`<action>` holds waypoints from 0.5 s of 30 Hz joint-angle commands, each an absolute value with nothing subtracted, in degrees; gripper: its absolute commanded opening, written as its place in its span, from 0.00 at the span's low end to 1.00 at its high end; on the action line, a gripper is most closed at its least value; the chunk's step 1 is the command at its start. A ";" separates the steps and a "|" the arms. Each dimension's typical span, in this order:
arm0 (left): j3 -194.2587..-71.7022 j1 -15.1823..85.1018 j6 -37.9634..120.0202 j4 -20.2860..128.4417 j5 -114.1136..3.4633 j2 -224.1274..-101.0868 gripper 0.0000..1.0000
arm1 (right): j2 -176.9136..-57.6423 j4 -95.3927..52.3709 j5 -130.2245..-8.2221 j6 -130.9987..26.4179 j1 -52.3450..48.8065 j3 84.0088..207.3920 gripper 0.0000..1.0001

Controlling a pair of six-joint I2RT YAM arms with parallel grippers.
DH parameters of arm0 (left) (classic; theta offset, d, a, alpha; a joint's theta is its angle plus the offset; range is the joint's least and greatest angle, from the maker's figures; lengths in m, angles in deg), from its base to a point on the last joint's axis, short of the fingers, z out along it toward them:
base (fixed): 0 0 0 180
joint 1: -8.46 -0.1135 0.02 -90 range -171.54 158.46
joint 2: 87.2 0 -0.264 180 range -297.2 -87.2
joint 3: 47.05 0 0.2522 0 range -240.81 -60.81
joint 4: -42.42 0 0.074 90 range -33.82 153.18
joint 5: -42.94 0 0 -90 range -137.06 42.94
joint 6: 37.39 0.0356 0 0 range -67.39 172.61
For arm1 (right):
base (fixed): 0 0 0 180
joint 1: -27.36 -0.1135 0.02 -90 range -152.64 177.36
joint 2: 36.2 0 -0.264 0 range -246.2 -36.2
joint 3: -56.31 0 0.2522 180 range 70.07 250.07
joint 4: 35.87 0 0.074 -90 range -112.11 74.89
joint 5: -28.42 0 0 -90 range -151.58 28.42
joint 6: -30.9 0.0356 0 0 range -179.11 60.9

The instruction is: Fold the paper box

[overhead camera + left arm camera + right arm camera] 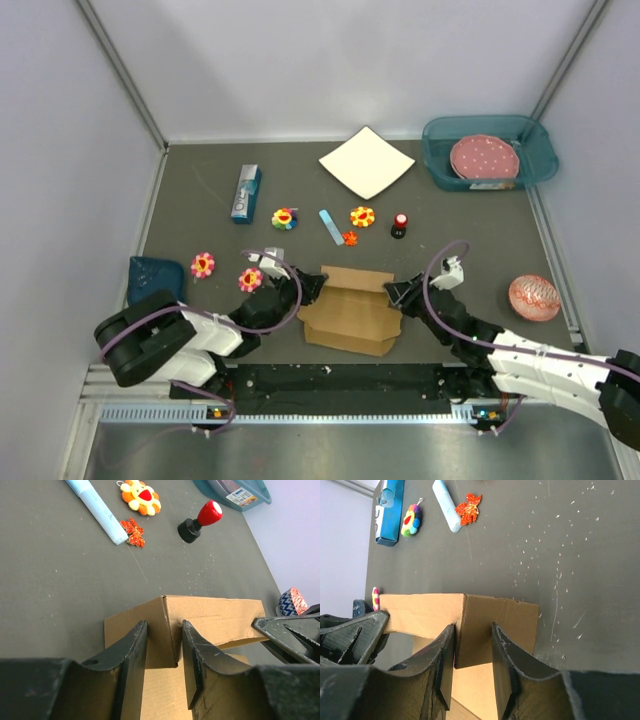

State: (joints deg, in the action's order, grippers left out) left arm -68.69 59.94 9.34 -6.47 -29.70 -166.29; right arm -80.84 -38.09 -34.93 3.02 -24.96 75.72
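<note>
The paper box (pixel 350 310) is brown cardboard lying mid-table near the arms, its back wall standing up and a side flap folded forward at each end. My left gripper (pixel 308 285) is at the box's back left corner. In the left wrist view its jaws (pixel 165 630) pinch the folded corner of the cardboard (pixel 215 617), one finger on each face. My right gripper (pixel 392 292) is at the back right corner. In the right wrist view it (pixel 472 630) is closed over that corner flap (pixel 495 622) in the same way.
Behind the box lie a red-knobbed stamp (pixel 400 226), a pale blue strip (pixel 331 227), several flower toys (pixel 362 216) and a blue carton (pixel 246 193). A white square sheet (pixel 366 161) and a teal bin (pixel 535 160) are at the back. A patterned bowl (pixel 534 297) sits right, a dark blue dish (pixel 155 277) left.
</note>
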 commanded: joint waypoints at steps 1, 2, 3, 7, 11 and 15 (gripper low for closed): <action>-66.09 60.32 9.45 -2.27 -29.93 -164.99 0.41 | -78.84 -24.22 -37.24 1.81 -24.67 70.59 0.22; -66.52 60.32 9.54 -1.57 -29.75 -163.77 0.45 | -77.87 -24.04 -37.32 1.11 -24.67 71.29 0.34; -66.87 60.32 9.54 0.96 -29.40 -163.14 0.48 | -76.81 -23.69 -36.89 0.49 -24.67 71.73 0.39; -68.98 60.32 10.42 5.72 -28.87 -160.59 0.55 | -73.12 -20.54 -34.87 -3.54 -24.67 76.12 0.54; -69.95 60.32 11.03 7.40 -28.26 -159.27 0.57 | -73.20 -18.86 -33.28 -6.63 -24.67 81.65 0.59; -70.30 60.32 10.86 8.72 -27.73 -158.74 0.60 | -74.95 -18.85 -32.05 -8.39 -24.41 84.04 0.62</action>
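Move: The paper box's far left corner is right at the left hand's fingertips, about 1 cm ahead, 1 cm right and 1 cm below; its far right corner sits likewise about 1 cm ahead, 1 cm left and 1 cm below the right hand. From the left hand the orange bow lies some 9 cm ahead, 6 cm right, the pink flower level and 16 cm left; from the right hand the red stamp is about 13 cm ahead, 2 cm right. All three lie about 7 cm lower. The box's two far corners, pinched across their creases, are released by both hands as the fingers spread. The left hand eases back and left by barely 1 cm; the right draws right and back about 1.5 cm, then rises slightly while rolling some 10 degrees, its left side dipping. The fingers still straddle the corners. ##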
